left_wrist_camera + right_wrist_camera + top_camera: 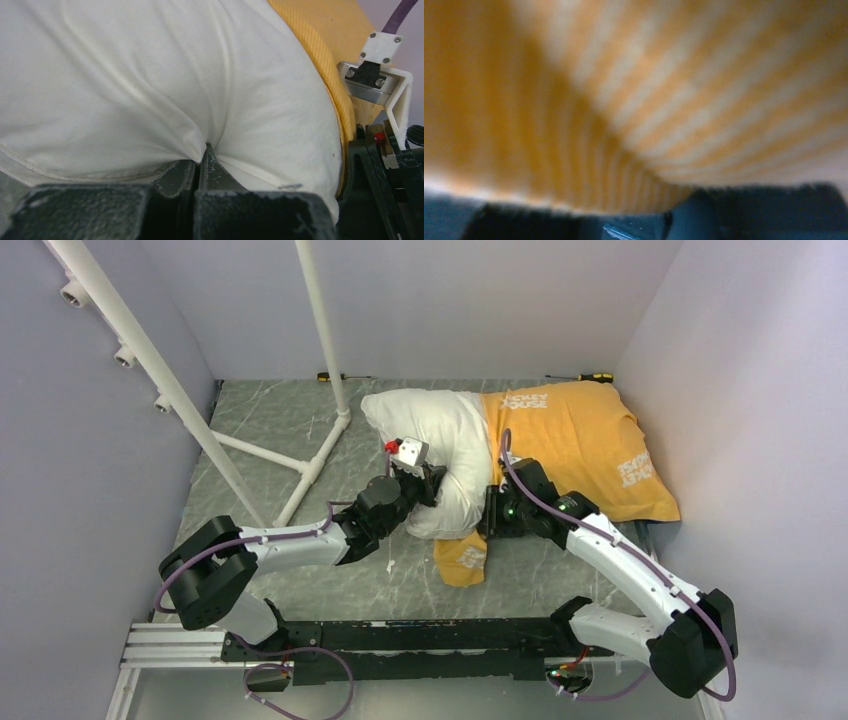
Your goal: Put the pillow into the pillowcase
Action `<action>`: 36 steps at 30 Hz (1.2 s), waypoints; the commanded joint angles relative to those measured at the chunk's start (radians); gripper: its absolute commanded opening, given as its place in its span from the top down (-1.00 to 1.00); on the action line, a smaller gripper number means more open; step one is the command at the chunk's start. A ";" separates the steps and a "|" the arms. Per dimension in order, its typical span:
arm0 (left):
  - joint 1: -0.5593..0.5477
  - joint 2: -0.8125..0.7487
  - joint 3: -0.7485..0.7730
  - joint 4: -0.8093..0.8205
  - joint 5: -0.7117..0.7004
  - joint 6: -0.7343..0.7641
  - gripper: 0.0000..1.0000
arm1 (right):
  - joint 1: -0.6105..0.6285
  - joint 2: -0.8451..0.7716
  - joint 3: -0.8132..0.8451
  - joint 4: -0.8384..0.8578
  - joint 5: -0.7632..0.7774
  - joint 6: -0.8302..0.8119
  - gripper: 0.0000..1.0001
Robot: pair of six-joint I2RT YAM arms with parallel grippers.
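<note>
The white pillow (432, 440) lies mid-table, its right part inside the yellow-orange pillowcase (580, 440), which spreads to the back right. A loose corner of the case (462, 558) lies in front of the pillow. My left gripper (432, 483) is shut on a fold of the pillow's left side; in the left wrist view the fingertips (202, 155) pinch white pillow fabric (150, 90). My right gripper (495, 508) sits at the case's opening beside the pillow. Blurred striped pillowcase cloth (624, 90) fills the right wrist view, down onto the jaws; their gap is not visible.
A white pipe frame (318, 455) stands on the table's left half. Two screwdrivers (330, 376) (597, 377) lie along the back wall. Grey walls close in on the left, back and right. The right arm's wrist mount (380, 75) shows beside the pillow.
</note>
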 commanded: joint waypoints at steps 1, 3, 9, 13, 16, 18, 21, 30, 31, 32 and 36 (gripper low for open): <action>-0.007 -0.014 0.023 0.030 0.021 0.002 1.00 | 0.002 -0.007 -0.003 0.086 -0.006 0.005 0.59; -0.006 -0.019 0.023 0.022 0.010 0.000 1.00 | 0.002 -0.037 -0.009 0.071 -0.018 0.001 1.00; -0.006 -0.015 0.018 0.019 -0.026 -0.008 1.00 | 0.002 -0.120 0.055 -0.078 -0.074 -0.061 1.00; 0.000 0.009 0.031 0.019 0.011 -0.017 1.00 | 0.001 -0.196 0.100 -0.082 -0.178 -0.116 1.00; 0.000 0.035 0.036 0.055 0.046 -0.027 1.00 | 0.002 -0.227 0.098 0.001 -0.327 -0.161 1.00; -0.001 0.064 0.051 0.075 0.080 -0.036 1.00 | 0.001 -0.225 0.085 0.080 -0.427 -0.171 1.00; 0.000 0.124 0.093 0.087 0.141 -0.068 1.00 | 0.002 -0.196 0.079 0.223 -0.568 -0.149 1.00; 0.001 -0.011 0.354 -0.606 0.027 0.075 -0.37 | -0.001 -0.071 0.170 0.210 -0.387 -0.138 1.00; 0.006 -0.025 0.426 -0.772 -0.014 0.078 -0.53 | -0.003 -0.069 0.170 0.198 -0.368 -0.138 1.00; 0.014 -0.029 0.522 -0.917 -0.034 0.076 -0.63 | -0.007 -0.066 0.170 0.191 -0.357 -0.137 1.00; 0.147 -0.016 0.730 -1.464 0.111 -0.136 -0.74 | -0.022 -0.049 0.168 0.191 -0.362 -0.127 1.00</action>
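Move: Just between the right fingertips, about 1 cm ahead, is the near rim of the pillowcase. From this hand the bare end of the pillow lies some 12 cm ahead and 10 cm left, the loose orange flap 5 cm back, 5 cm left and about 10 cm down. The left hand grips the pillow, whose bare end centres about 4 cm ahead and 8 cm below; from it the pillowcase mouth lies some 12 cm right and 4 cm ahead, 7 cm lower. Closing on the near rim, the right fingers pinch the orange cloth, lift it back and up about 6 cm, then swing it left and forward over the pillow, turning some 15 degrees counter-clockwise. Late on, the left hand, still gripping the pillow, shoves it forward and right towards the mouth by 2 to 3 cm, then opens wide and lifts off about 4 cm, rolling its left side up. ##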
